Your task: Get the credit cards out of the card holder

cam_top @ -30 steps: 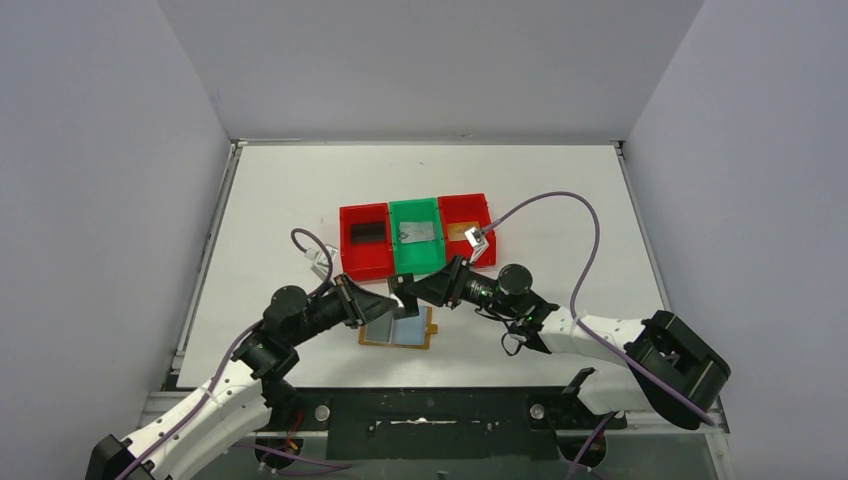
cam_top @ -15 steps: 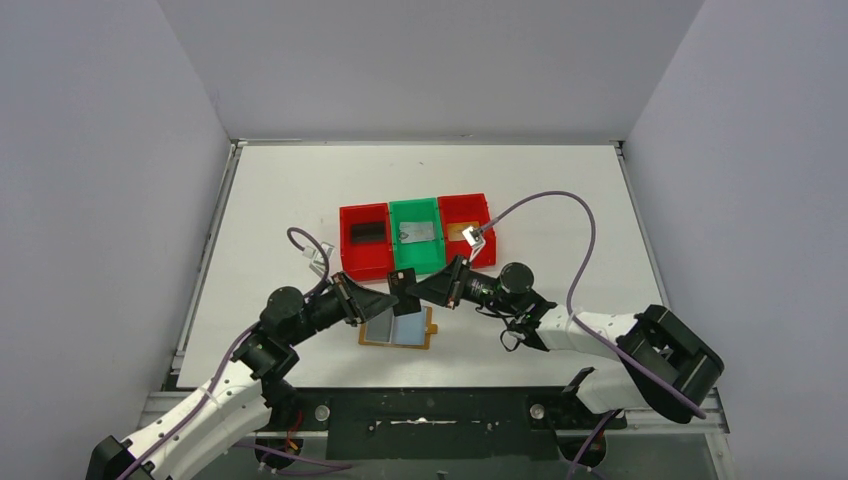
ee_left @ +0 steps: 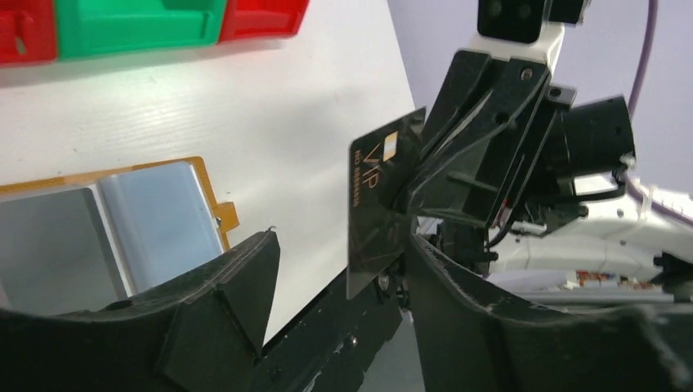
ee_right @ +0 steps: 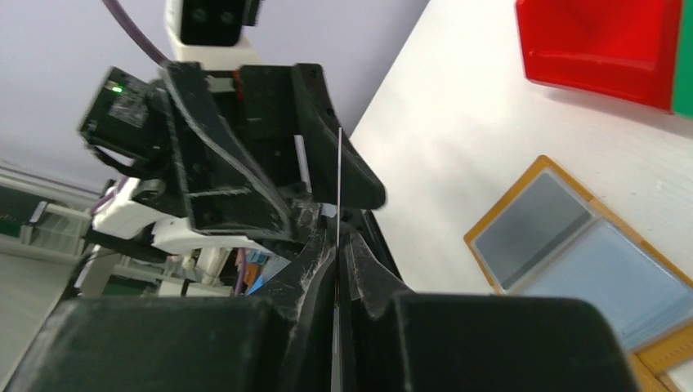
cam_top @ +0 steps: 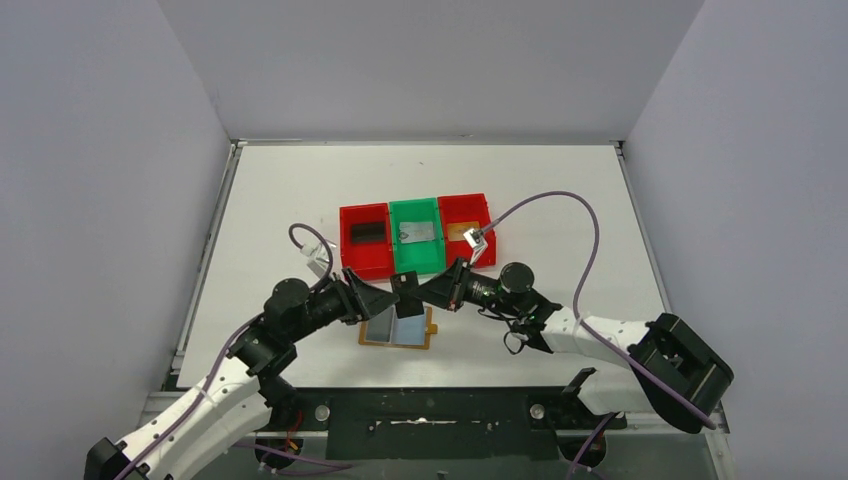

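A black credit card [cam_top: 406,293] marked VIP [ee_left: 380,204] hangs upright in the air above the open tan card holder [cam_top: 398,328]. My right gripper [ee_right: 338,245] is shut on the card's edge, which I see end-on in its own view. My left gripper [ee_left: 342,245] stands open around the card's lower corner, its fingers apart from it. The holder [ee_left: 155,220] lies flat on the table with its pale blue-grey sleeves up [ee_right: 572,245].
Behind the holder three bins stand in a row: a red bin [cam_top: 364,240] holding a black card, a green bin [cam_top: 416,233] with a silver-grey card, and a red bin [cam_top: 463,222] with an orange card. The table's near edge lies just below the holder.
My left gripper has opened and let go of the black card. My right gripper has closed on it. Both arms have stayed nearly in place.
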Robot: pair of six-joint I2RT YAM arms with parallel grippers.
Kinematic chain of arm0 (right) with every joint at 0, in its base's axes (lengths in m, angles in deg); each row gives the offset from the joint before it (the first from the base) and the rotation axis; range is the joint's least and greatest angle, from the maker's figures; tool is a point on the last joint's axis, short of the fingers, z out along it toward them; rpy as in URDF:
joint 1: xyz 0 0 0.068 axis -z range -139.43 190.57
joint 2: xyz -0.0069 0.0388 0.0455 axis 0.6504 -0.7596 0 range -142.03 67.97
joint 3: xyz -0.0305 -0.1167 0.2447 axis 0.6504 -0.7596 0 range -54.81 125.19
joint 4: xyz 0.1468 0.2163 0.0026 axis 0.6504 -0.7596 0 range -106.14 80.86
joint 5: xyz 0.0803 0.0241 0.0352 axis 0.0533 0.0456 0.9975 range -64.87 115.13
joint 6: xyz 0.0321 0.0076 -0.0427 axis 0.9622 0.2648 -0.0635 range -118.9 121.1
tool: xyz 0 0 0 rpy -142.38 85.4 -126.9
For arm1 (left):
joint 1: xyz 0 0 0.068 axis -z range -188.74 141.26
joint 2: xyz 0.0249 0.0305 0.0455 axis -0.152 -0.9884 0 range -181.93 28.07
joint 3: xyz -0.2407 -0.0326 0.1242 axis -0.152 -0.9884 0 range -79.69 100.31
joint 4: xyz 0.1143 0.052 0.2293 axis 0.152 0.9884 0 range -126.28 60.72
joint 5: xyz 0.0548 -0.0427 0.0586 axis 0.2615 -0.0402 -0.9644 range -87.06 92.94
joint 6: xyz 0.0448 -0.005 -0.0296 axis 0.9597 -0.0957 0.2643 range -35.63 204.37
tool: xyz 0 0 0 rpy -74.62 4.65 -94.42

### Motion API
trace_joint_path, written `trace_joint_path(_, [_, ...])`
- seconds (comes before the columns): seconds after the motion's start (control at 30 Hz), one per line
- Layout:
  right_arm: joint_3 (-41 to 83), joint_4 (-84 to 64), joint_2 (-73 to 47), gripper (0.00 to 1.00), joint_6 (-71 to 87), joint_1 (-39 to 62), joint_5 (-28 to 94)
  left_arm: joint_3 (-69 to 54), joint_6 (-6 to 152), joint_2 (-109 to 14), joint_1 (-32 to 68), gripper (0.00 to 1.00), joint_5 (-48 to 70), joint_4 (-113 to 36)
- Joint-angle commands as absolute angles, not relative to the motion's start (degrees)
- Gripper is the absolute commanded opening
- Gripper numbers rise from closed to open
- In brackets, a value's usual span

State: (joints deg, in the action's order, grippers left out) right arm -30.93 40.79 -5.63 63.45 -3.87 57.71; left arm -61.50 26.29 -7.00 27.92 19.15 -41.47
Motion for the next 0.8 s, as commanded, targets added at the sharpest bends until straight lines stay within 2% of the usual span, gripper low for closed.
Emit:
trace_joint_path(0.0, [-28.2, 32.9, -1.4, 0.00, 57.4, -4.1, 51.9, -52.0, 34.0, -7.0, 27.0, 0.63, 11.0, -29.4])
trace_joint_path(0.2, [-22.3, 16.1, -0.2, 0.00, 49.3, -4.4, 44.9, -45.2, 39.7, -12.2, 20.5, 0.76, 4.3, -13.6])
trace_joint_path(0.53, [-8.9, 1.6, -6.7, 0.00, 26.5, -6.5, 30.4, -33.5, 54.6, -22.2, -8.8, 0.86, 15.8, -3.3])
trace_joint_path(0.77, [2.5, -1.2, -14.7, 0.00, 6.6, -10.3, 24.0, -32.8, 53.7, -19.6, -12.5, 0.89, 7.7, -4.5])
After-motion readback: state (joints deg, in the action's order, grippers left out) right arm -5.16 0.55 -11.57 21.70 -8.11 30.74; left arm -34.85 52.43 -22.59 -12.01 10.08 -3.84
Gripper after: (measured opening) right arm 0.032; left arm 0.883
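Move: The right hand still pinches the black card. The left red box, where a black card already lies, is roughly 21 cm ahead and 13 cm left of this hand, some 17 cm below; the green box is 21 cm straight ahead at that lower level, and the open card holder is about 5 cm left and 19 cm down. From the left hand, that red box is 21 cm ahead and 9 cm left, and the held card sits just 3 cm to its right and 1 cm ahead. The right fingers keep their pinch on the black card and carry it about 10 cm forward from beside the left gripper towards the boxes, the fingertips swinging forward and dipping below level. The left hand, already off the card, opens wider and clears out some 20 cm left and 10 cm forward, its fingers swinging counter-clockwise to point ahead and down. ##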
